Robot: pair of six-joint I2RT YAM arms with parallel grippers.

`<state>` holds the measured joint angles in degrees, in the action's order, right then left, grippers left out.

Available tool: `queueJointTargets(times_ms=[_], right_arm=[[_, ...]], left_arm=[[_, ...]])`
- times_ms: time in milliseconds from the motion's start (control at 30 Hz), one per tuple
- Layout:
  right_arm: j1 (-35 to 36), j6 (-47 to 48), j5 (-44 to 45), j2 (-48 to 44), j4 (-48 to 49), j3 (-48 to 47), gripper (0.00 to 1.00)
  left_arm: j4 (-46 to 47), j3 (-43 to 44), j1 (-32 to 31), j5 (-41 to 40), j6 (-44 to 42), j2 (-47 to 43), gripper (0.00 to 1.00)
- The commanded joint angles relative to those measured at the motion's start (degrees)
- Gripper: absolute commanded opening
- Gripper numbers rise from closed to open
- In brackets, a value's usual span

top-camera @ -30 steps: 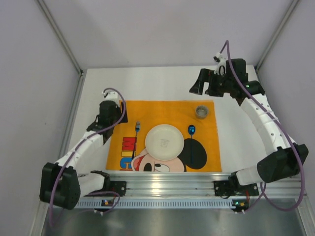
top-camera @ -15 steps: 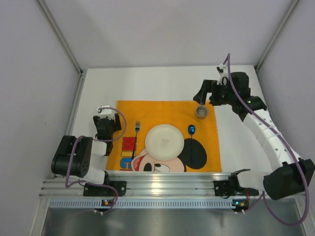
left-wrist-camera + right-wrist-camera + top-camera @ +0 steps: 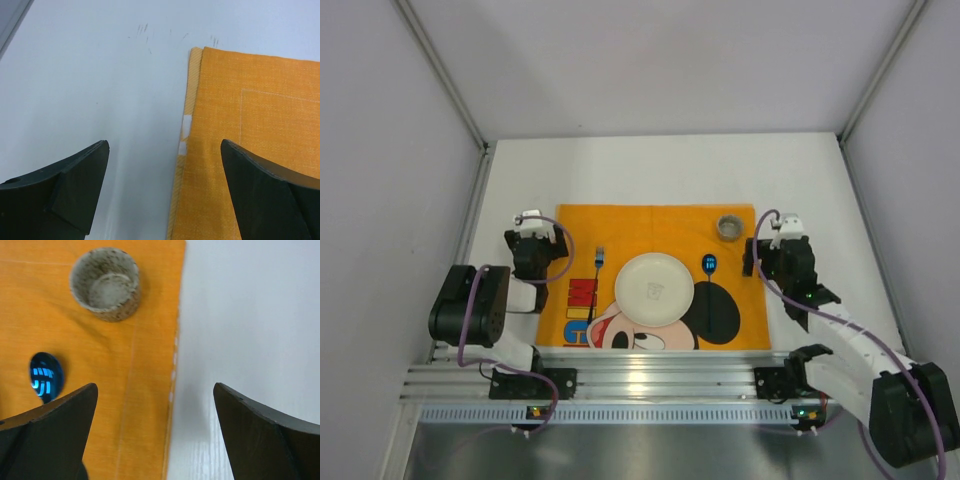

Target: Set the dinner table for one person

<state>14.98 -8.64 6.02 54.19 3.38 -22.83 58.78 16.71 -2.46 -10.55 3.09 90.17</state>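
The white dinner table [image 3: 650,170] carries an orange cartoon-mouse placemat [image 3: 650,225]. On the mat lie a white plate [image 3: 654,289] in the middle, a fork [image 3: 597,270] to its left, a blue spoon [image 3: 709,266] to its right and a speckled cup [image 3: 729,227] at the far right corner. The cup [image 3: 105,284] and spoon bowl [image 3: 46,376] show in the right wrist view. My left gripper [image 3: 536,252] is open and empty over the mat's left edge [image 3: 185,150]. My right gripper [image 3: 775,255] is open and empty over the mat's right edge [image 3: 172,385].
An aluminium rail [image 3: 660,375] runs along the near edge by the arm bases. Grey walls close in the table at the back and both sides. Bare white tabletop lies beyond the mat [image 3: 100,75] and to its right [image 3: 250,315].
My right arm has pulled back from above the cup toward the near side, down beside the mat's right edge. My left arm folded back earlier and has barely moved since.
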Motion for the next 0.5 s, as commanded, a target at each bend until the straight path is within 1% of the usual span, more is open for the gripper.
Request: queueJointTargets(times_ms=[0,67,100,133,200,233,267,300,333,367,433,467], right_arm=[[-0.7,4.4,9.4,-3.0,19.4,5.2,1.00],[-2.5,7.2,8.7,-2.9,23.7,7.6,1.00],[-3.2,7.3,8.3,-2.6,26.5,10.7,1.00],[-4.2,7.3,7.8,-2.2,33.1,12.2,1.00],[-7.0,7.8,6.5,1.1,39.7,15.4,1.00],[-8.3,7.2,6.5,3.0,44.6,15.4,1.00],[-11.5,7.2,5.0,7.4,46.7,14.6,1.00],[-13.3,8.2,3.5,10.5,51.7,14.0,1.00],[-14.5,5.4,2.4,14.1,60.2,13.1,1.00],[-18.7,3.6,-0.5,21.1,60.8,9.3,1.00],[-19.4,5.0,-4.2,25.2,56.8,6.9,1.00],[-18.0,7.4,-10.2,26.5,56.7,6.1,1.00]], left_arm=[[3.9,1.3,0.3,1.1,0.4,-0.4,0.99],[3.6,1.3,0.3,1.1,0.5,-0.5,0.99],[3.4,1.2,0.3,1.2,0.6,-0.5,0.99],[3.4,1.3,0.3,1.2,0.5,-0.5,0.99],[3.7,1.3,0.3,1.1,0.4,-0.4,0.99],[4.2,1.2,0.3,1.1,0.3,-0.3,0.99],[4.2,1.1,0.3,1.1,0.2,-0.3,0.99],[4.1,1.2,0.3,1.1,0.2,-0.4,0.99],[4.1,1.2,0.3,1.1,0.2,-0.3,0.99],[4.1,1.2,0.3,1.1,0.2,-0.3,0.99],[4.2,1.1,0.3,1.1,0.2,-0.3,0.99],[4.1,1.2,0.3,1.1,0.2,-0.3,0.99]])
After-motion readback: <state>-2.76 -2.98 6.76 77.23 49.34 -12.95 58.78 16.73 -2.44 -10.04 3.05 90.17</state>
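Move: Neither hand is going for a thing. The right hand hangs open above the mat's right edge. From it the cup is about 11 cm ahead, 9 cm to the left and 7 cm lower; the spoon's middle is some 7 cm back and 14 cm left, and the plate about 6 cm back and 29 cm left, both around 10 cm below. From the left hand the cup is about 5 cm ahead and 54 cm to the right. The right hand heads for the bare table beyond the mat's right edge, empty and touching nothing, swinging about 10 cm right and away from the cup. It sinks some 2 cm at once, then also reaches about 5 cm forward, turning roughly 15 degrees clockwise while its fingers tip up towards level and stay wide open. ##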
